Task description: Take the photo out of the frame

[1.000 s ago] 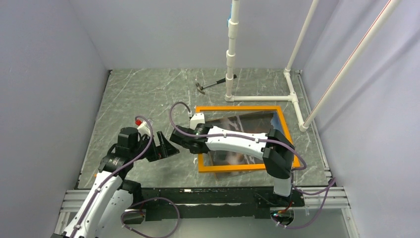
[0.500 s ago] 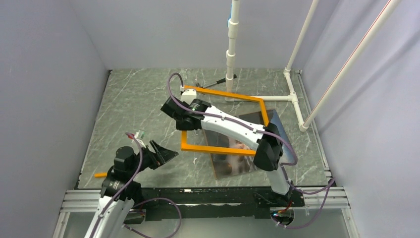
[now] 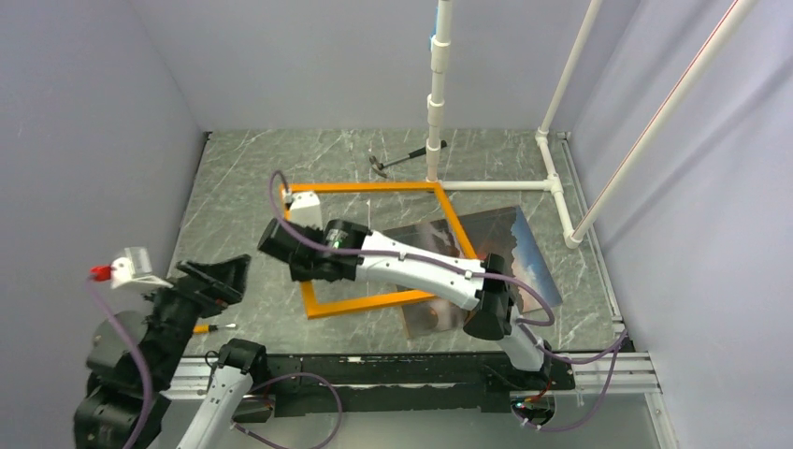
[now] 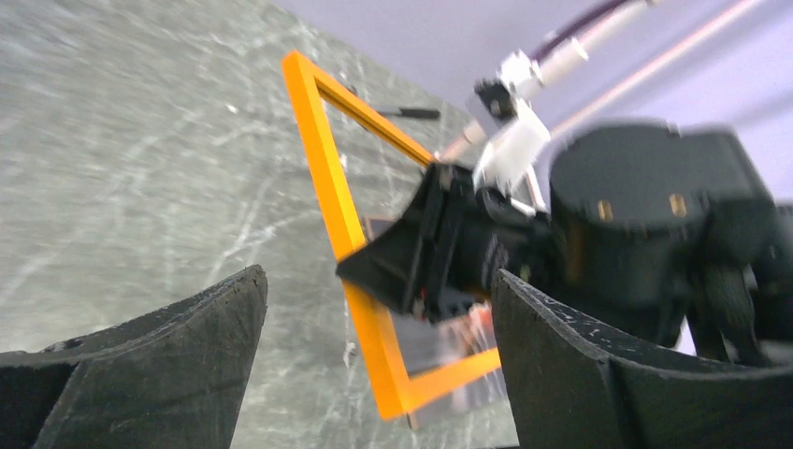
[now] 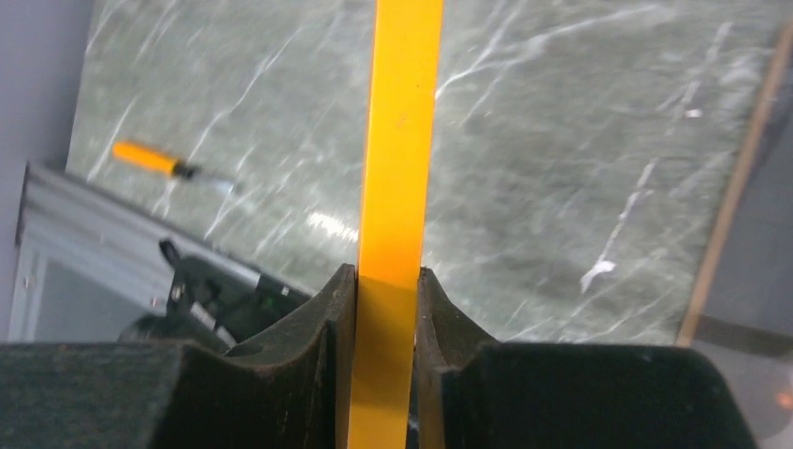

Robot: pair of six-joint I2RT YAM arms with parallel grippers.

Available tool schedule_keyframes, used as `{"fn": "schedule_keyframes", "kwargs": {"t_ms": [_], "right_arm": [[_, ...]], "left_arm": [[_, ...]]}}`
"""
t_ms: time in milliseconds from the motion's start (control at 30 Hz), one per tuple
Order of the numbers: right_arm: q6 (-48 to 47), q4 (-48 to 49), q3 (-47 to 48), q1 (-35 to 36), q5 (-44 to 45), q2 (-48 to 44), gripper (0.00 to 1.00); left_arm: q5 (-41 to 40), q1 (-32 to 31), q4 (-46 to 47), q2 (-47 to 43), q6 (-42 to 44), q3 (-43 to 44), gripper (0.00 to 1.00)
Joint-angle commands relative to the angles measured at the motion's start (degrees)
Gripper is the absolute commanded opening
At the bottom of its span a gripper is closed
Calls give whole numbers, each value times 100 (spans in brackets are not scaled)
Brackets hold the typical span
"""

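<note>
The thin orange frame (image 3: 374,187) hangs tilted above the table, away from the photo. My right gripper (image 3: 297,253) is shut on its left bar. The right wrist view shows the orange bar (image 5: 402,140) pinched between both fingers of that gripper (image 5: 385,281). The photo (image 3: 510,245) lies flat on the table at the right, picture side up, partly under the right arm and the frame's right corner. My left gripper (image 3: 227,273) is raised at the near left, open and empty. In its own view this gripper (image 4: 379,276) faces the frame (image 4: 323,159) and the right gripper.
An orange-handled screwdriver (image 3: 198,328) lies near the table's front left edge, also seen as the screwdriver (image 5: 145,157) in the right wrist view. A small hammer (image 3: 385,163) rests at the back by the white pipe stand (image 3: 435,112). Grey walls close in both sides.
The right gripper has carried the frame up and leftward off the photo, which stays on the table. The left arm has pulled back toward the near left corner and risen.
</note>
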Motion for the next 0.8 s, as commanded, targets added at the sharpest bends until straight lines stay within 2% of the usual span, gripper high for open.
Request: {"fn": "schedule_keyframes", "kwargs": {"t_ms": [0, 200, 367, 533, 767], "right_arm": [[-1105, 709, 81, 344, -133, -252, 0], [-2573, 2087, 242, 711, -1057, -54, 0], [-3893, 2470, 615, 772, -1383, 381, 0], [-5745, 3718, -635, 653, -1688, 296, 0], [-7460, 5401, -2319, 207, -2786, 31, 0]], "left_arm": [[-1304, -5, -886, 400, 633, 1155, 92], [-1688, -4, -820, 265, 942, 1972, 91], [-1905, -6, -994, 158, 1001, 2132, 91], [-1780, -6, -1010, 31, 866, 1928, 90], [-1340, -6, -862, -50, 597, 1426, 90]]}}
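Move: The right hand already pinches the empty frame by its left rim. The bare patch of table it is being carried to lies about 13 cm ahead, 8 cm left and some 15 cm below. At that same table level, the photo on its board is about 36 cm right and 4 cm ahead, and the screwdriver about 20 cm left and 9 cm back. From the left hand the bare patch is some 20 cm straight ahead and 28 cm down. Keeping its pinch on the rim, the right hand swings the frame away from the photo, going about 10 cm left and 8 cm back while turning some 60 degrees counter-clockwise, then sinks about 10 cm towards the bare table. The open, empty left hand draws out of the way, back, left and up, then eases down slightly. ##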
